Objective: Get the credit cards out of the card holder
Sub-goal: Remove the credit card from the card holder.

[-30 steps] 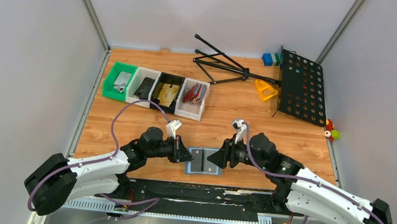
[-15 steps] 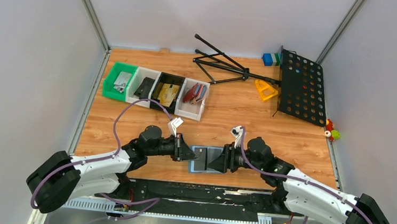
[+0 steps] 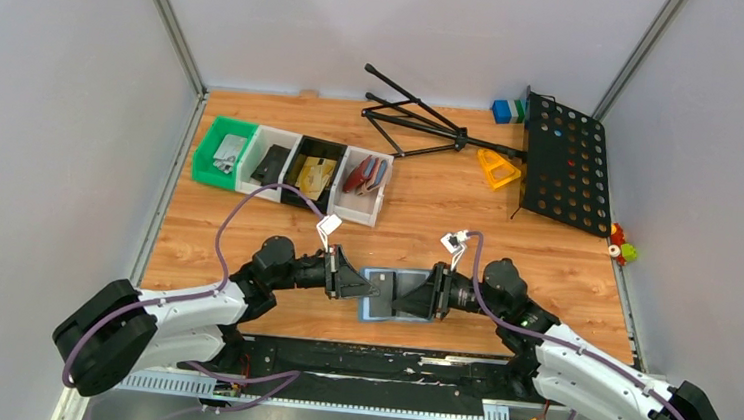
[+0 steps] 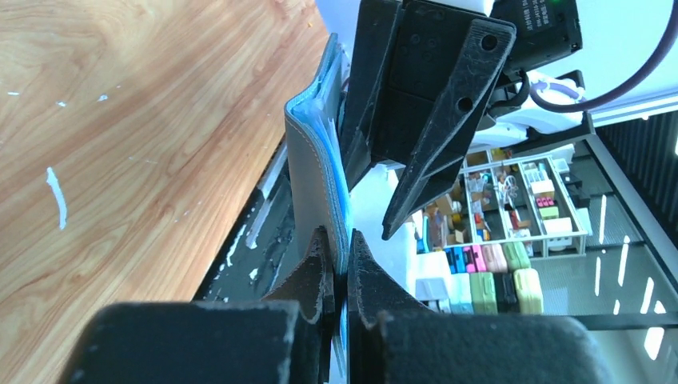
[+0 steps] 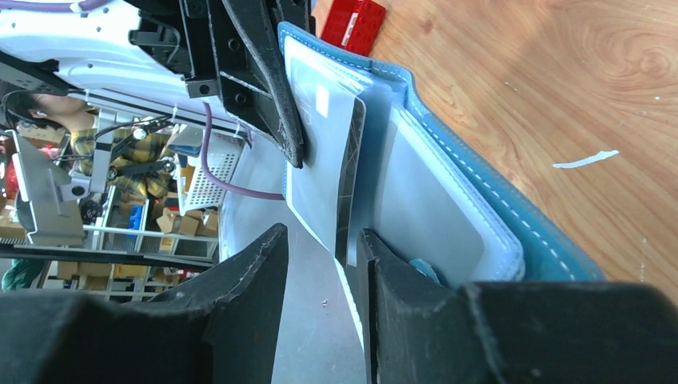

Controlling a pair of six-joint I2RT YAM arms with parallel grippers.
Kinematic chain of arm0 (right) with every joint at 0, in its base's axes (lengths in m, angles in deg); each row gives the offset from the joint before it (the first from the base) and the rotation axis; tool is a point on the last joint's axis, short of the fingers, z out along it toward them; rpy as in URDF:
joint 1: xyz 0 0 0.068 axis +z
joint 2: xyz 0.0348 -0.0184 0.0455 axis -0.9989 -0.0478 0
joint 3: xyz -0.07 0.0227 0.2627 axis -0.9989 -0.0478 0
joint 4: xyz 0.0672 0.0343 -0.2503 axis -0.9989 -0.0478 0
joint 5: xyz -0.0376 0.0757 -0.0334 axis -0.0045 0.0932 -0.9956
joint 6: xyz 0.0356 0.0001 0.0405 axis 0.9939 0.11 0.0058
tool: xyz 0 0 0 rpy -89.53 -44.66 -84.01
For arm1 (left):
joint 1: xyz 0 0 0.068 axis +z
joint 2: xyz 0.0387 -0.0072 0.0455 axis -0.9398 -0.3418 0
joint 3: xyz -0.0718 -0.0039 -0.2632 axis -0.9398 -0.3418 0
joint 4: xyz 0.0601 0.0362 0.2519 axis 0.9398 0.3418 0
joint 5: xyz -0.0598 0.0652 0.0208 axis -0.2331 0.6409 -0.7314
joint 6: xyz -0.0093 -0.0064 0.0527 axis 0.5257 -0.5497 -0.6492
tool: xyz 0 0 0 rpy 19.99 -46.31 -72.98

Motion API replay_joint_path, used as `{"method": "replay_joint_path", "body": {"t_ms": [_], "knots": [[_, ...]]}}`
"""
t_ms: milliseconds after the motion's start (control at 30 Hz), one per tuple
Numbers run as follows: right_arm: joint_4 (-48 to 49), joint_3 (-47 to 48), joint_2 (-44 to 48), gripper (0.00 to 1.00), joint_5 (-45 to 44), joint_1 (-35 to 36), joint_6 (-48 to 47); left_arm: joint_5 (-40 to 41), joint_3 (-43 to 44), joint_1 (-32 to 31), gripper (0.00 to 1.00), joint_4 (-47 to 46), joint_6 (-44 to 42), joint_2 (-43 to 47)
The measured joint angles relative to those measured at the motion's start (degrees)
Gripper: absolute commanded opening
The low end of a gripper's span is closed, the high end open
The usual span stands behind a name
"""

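Note:
The slate-blue card holder point(image 3: 386, 312) is held open in the air near the table's front edge, between my two grippers. My left gripper point(image 4: 339, 244) is shut on the edge of its left half point(image 4: 313, 184), which stands up on edge in the left wrist view. A grey credit card point(image 5: 324, 152) sticks out of the lighter blue inside point(image 5: 448, 216). My right gripper point(image 5: 324, 240) is open around that card's lower corner; the card lies close to the right finger, with a gap to the left finger. In the top view the right gripper point(image 3: 415, 298) sits over the holder's right half.
A row of bins point(image 3: 291, 169) with wallets and cards stands at the back left. A folded black stand point(image 3: 415, 123), a yellow piece point(image 3: 498, 168) and a black perforated panel point(image 3: 564, 165) lie at the back right. The table's front edge runs just in front of the holder.
My right gripper has stayed over the open holder and its jaws have narrowed around the card. The left gripper stays shut on the holder, which has shifted slightly away from the front edge.

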Motion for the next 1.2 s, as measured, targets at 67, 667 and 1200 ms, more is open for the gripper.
{"method": "replay_joint_path", "body": {"t_ms": [67,667,1200], "knots": [[0.87,0.0,0.02,0.34,0.83,-0.15,0.74,-0.42,-0.22,0.0,0.0,-1.7,1.01,-0.17],[15.89,-4.39,0.98,0.0,5.84,-2.43,11.39,-2.71,-1.11,0.52,0.03,-15.5,8.37,-3.37],[4.11,-4.42,7.41,0.0,3.45,-6.88,8.72,-3.98,-3.45,5.99,0.0,-9.73,8.04,2.21]]}}
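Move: The credit card sits in the card holder right at the right fingertips, its near edge between the half-open fingers and its middle about 3 cm to that hand's left, at its height. The card holder's middle is about 2 cm left and 1 cm ahead. The white tray of pocket knives stands on the table some 21 cm ahead, 9 cm left and 12 cm lower. For the left hand, already gripping the holder, the card lies about 3 cm to its right. Right fingers shut on the card's edge as both hands rise about 3.5 cm, then draw some 4 cm apart. ##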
